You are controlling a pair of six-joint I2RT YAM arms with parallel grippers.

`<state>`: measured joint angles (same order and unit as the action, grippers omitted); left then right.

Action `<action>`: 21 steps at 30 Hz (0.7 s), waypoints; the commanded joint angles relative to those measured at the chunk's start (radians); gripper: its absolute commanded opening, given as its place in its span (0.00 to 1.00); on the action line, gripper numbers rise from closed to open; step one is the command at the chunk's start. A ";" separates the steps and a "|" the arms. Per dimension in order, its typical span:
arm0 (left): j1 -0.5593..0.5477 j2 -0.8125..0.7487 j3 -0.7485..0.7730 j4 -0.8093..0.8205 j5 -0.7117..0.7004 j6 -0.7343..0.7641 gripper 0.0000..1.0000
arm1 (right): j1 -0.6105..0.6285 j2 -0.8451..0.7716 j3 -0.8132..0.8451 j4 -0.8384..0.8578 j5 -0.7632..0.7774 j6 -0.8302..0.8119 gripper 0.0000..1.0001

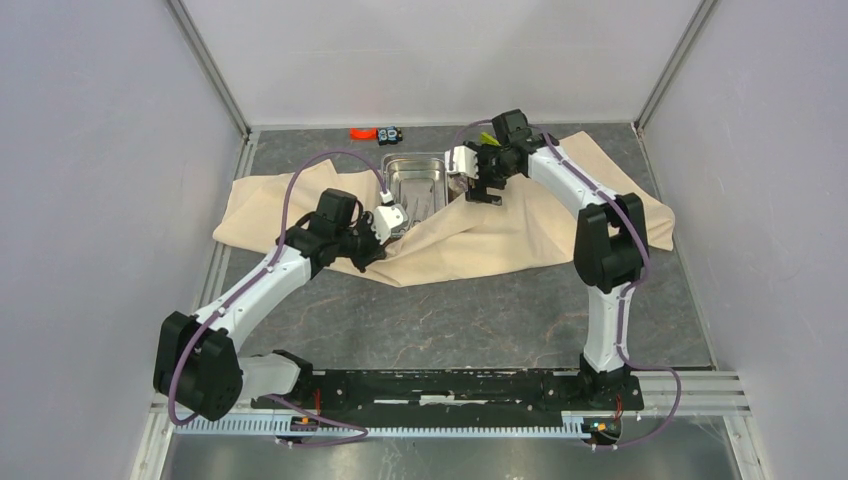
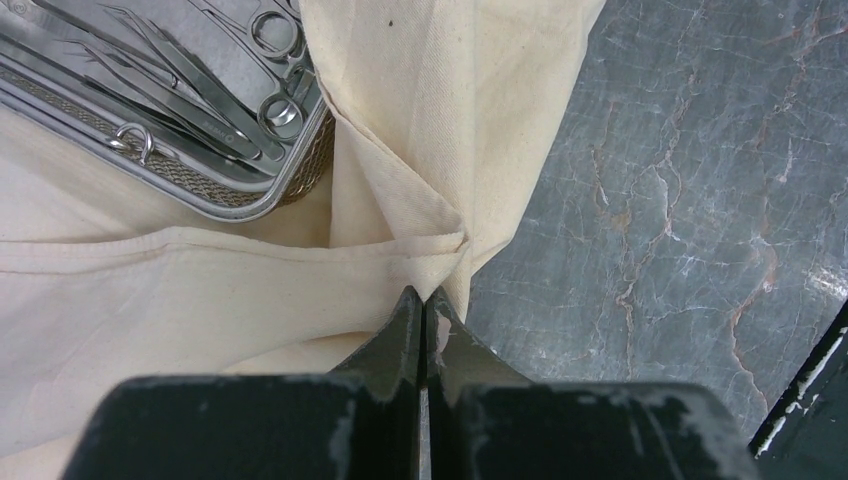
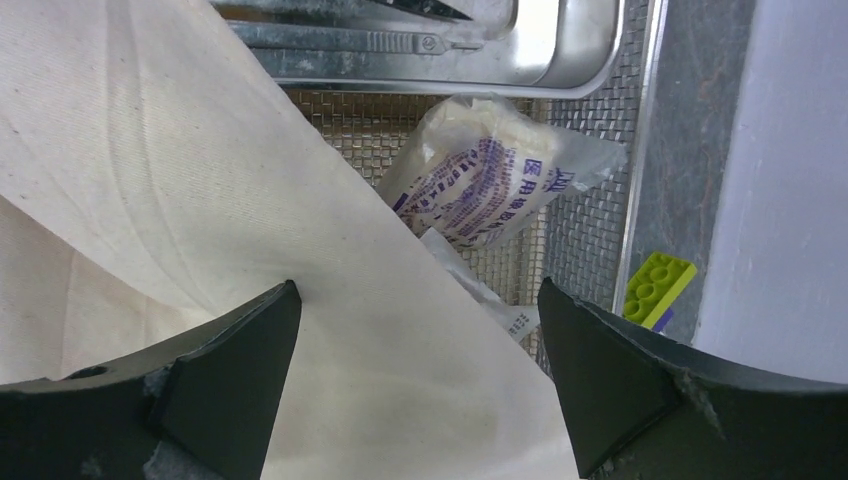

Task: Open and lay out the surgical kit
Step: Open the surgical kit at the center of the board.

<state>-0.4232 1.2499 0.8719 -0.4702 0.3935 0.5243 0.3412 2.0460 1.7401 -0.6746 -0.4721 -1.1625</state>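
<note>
The beige cloth wrap [image 1: 520, 235] lies spread across the back of the table, partly folded over the steel tray [image 1: 415, 163]. My left gripper [image 1: 378, 243] is at the wrap's front edge, left of centre. In the left wrist view its jaws [image 2: 424, 296] are shut on a gathered fold of the cloth [image 2: 200, 300]. Beside it, forceps and scissors [image 2: 200, 95] lie in the tray [image 2: 235, 203]. My right gripper [image 1: 486, 190] hangs open over the tray's right side. Between its fingers [image 3: 420, 300] is cloth [image 3: 150, 150], untouched. A sealed packet [image 3: 490, 175] lies on the mesh tray [image 3: 590, 235] beyond.
Small orange and black pieces [image 1: 375, 132] sit at the back wall. A yellow-green brick [image 3: 657, 287] lies just outside the tray's right rim, close to the right fingertip. The enclosure's walls ring the table on three sides. Bare grey marble table [image 2: 680, 200] lies in front of the wrap.
</note>
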 commanded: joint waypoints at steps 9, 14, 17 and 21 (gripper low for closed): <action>-0.008 0.008 0.044 0.010 -0.049 -0.014 0.02 | 0.039 0.095 0.113 -0.210 0.081 -0.179 0.71; -0.009 0.007 0.040 0.023 -0.069 -0.013 0.02 | 0.041 0.099 0.112 -0.219 0.083 -0.172 0.49; -0.008 0.008 0.038 0.028 -0.086 -0.012 0.02 | 0.040 0.081 0.100 -0.218 0.084 -0.164 0.33; -0.008 0.007 0.038 0.028 -0.097 -0.017 0.02 | 0.040 0.014 0.029 -0.180 0.084 -0.151 0.08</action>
<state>-0.4278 1.2549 0.8761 -0.4618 0.3305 0.5236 0.3794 2.1399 1.8122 -0.8501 -0.3714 -1.2911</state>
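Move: The cloth edge crossing between the right hand's open fingers is about 4 cm below its hand point, 2 cm back and 1 cm to the right. From this hand, the gauze packet lies some 5 cm left, 1 cm ahead and 6 cm down, the steel tray's middle 13 cm left and 2 cm back, and the green brick about 10 cm ahead and 3 cm right, both low. For the left hand, still holding a cloth corner, that edge is roughly 16 cm ahead, 23 cm right and slightly lower. The right fingers close from wide open onto the loose cloth edge beside the gauze packet, pinching it between their tips, as the hand sinks about 4 cm and draws back nearly 2 cm, tilting some 10 degrees before settling. The left hand keeps its pinch on the cloth corner, easing about 1 cm forward and left. ##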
